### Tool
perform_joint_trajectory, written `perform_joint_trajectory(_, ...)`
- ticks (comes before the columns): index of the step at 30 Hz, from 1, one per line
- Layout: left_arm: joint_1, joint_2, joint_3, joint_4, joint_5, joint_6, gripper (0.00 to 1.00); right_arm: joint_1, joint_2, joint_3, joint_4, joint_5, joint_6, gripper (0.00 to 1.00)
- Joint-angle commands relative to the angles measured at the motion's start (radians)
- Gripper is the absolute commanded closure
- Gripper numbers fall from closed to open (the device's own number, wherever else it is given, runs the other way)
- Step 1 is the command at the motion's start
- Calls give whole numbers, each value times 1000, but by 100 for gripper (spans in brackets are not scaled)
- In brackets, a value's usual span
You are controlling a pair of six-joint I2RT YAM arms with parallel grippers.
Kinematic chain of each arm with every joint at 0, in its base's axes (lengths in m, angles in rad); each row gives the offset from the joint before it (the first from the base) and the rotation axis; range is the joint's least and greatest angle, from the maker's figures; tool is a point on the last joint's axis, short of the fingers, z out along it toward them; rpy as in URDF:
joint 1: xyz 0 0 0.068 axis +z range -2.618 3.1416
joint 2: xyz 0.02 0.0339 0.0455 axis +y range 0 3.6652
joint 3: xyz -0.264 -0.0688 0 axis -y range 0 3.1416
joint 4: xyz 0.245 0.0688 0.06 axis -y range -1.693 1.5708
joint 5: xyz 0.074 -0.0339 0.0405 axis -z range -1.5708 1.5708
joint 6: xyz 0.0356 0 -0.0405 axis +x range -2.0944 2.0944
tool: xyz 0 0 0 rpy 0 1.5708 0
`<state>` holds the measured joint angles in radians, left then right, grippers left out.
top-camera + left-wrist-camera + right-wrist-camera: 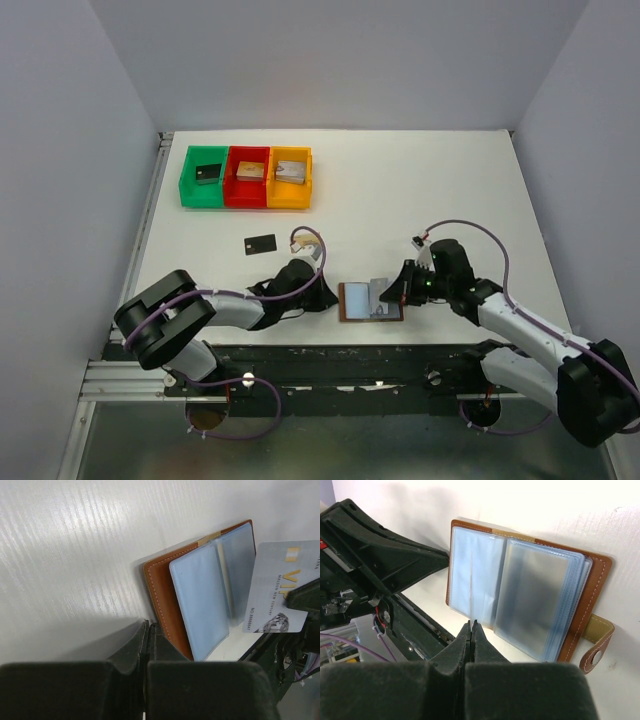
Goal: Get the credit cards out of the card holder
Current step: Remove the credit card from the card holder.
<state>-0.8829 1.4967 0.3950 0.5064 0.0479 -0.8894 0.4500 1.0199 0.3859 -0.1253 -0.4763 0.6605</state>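
Note:
The card holder (355,302) lies open near the table's front edge, brown leather (162,592) with pale blue sleeves (530,590) and a tab strap (596,647). My right gripper (471,625) is shut on a silvery credit card (277,587). It holds the card on edge over the holder's right half; in the right wrist view only the thin edge (470,587) shows. My left gripper (148,626) is shut with nothing between its fingers, its tips against the holder's left leather edge. A black credit card (260,243) lies flat on the table further back.
Green (205,190), red (247,190) and orange (289,192) bins stand in a row at the back left, each with a small block inside. The table's front edge and the black mounting rail (350,360) run just below the holder.

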Motion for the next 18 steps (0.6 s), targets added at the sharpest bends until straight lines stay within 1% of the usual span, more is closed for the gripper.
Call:
perform_joint_trajectory(1, 12, -21, 62, -199, 0, 99, 100, -5, -43, 59, -100, 28, -42, 100)
perform_joint_trajectory(3, 13, -35, 88, -219, 3, 110, 100, -5, -56, 76, -129, 31, -51, 100)
perform_joint_trajectory(4, 13, -45, 102, -229, 4, 113, 96, -5, -64, 85, -146, 36, -58, 100)
perform_joint_trajectory(5, 15, -52, 110, -236, 10, 115, 90, -5, -73, 93, -160, 39, -64, 100)
perform_joint_trajectory(8, 19, -104, 131, -270, 17, 116, 62, -7, -107, 131, -217, 45, -111, 100)
perform_joint_trajectory(9, 19, -133, 133, -287, 12, 116, 56, -5, -116, 146, -238, 30, -137, 100)
perform_joint_trajectory(10, 24, -162, 136, -304, -2, 112, 52, -5, -122, 171, -261, 18, -169, 100)
perform_joint_trajectory(15, 59, -370, 150, -402, -34, 119, 50, -4, -80, 304, -416, -132, -320, 100)
perform_joint_trajectory(16, 68, -406, 150, -410, -26, 133, 50, -4, -77, 315, -419, -171, -325, 100)
perform_joint_trajectory(18, 90, -492, 131, -388, 47, 164, 47, 1, -73, 329, -395, -283, -312, 100)
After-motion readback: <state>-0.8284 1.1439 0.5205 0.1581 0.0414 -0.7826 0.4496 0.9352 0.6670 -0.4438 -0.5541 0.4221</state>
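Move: The right hand still holds the silver card, its middle some 2 cm left of the fingers, already clear of the sleeves; the card holder's middle lies about 3 cm left, 2 cm back and 6 cm below. From the left hand, low at the holder's left edge, the card is about 11 cm right, 1 cm ahead and 4 cm up. The holder's middle is about 9 cm right, level ahead and 1 cm lower; the gold card is 16 cm ahead and 6 cm left. Upward with both hands: the right keeps the silver card pinched and carries it about 8 cm away from the card holder, late on tipping its fingers up and turning counter-clockwise, some 10 degrees each. The left hand first barely shifts, then opens its shut fingers about halfway and rises faster and faster off the holder's left edge, roughly 10 cm, its fingers tipping up slightly. ##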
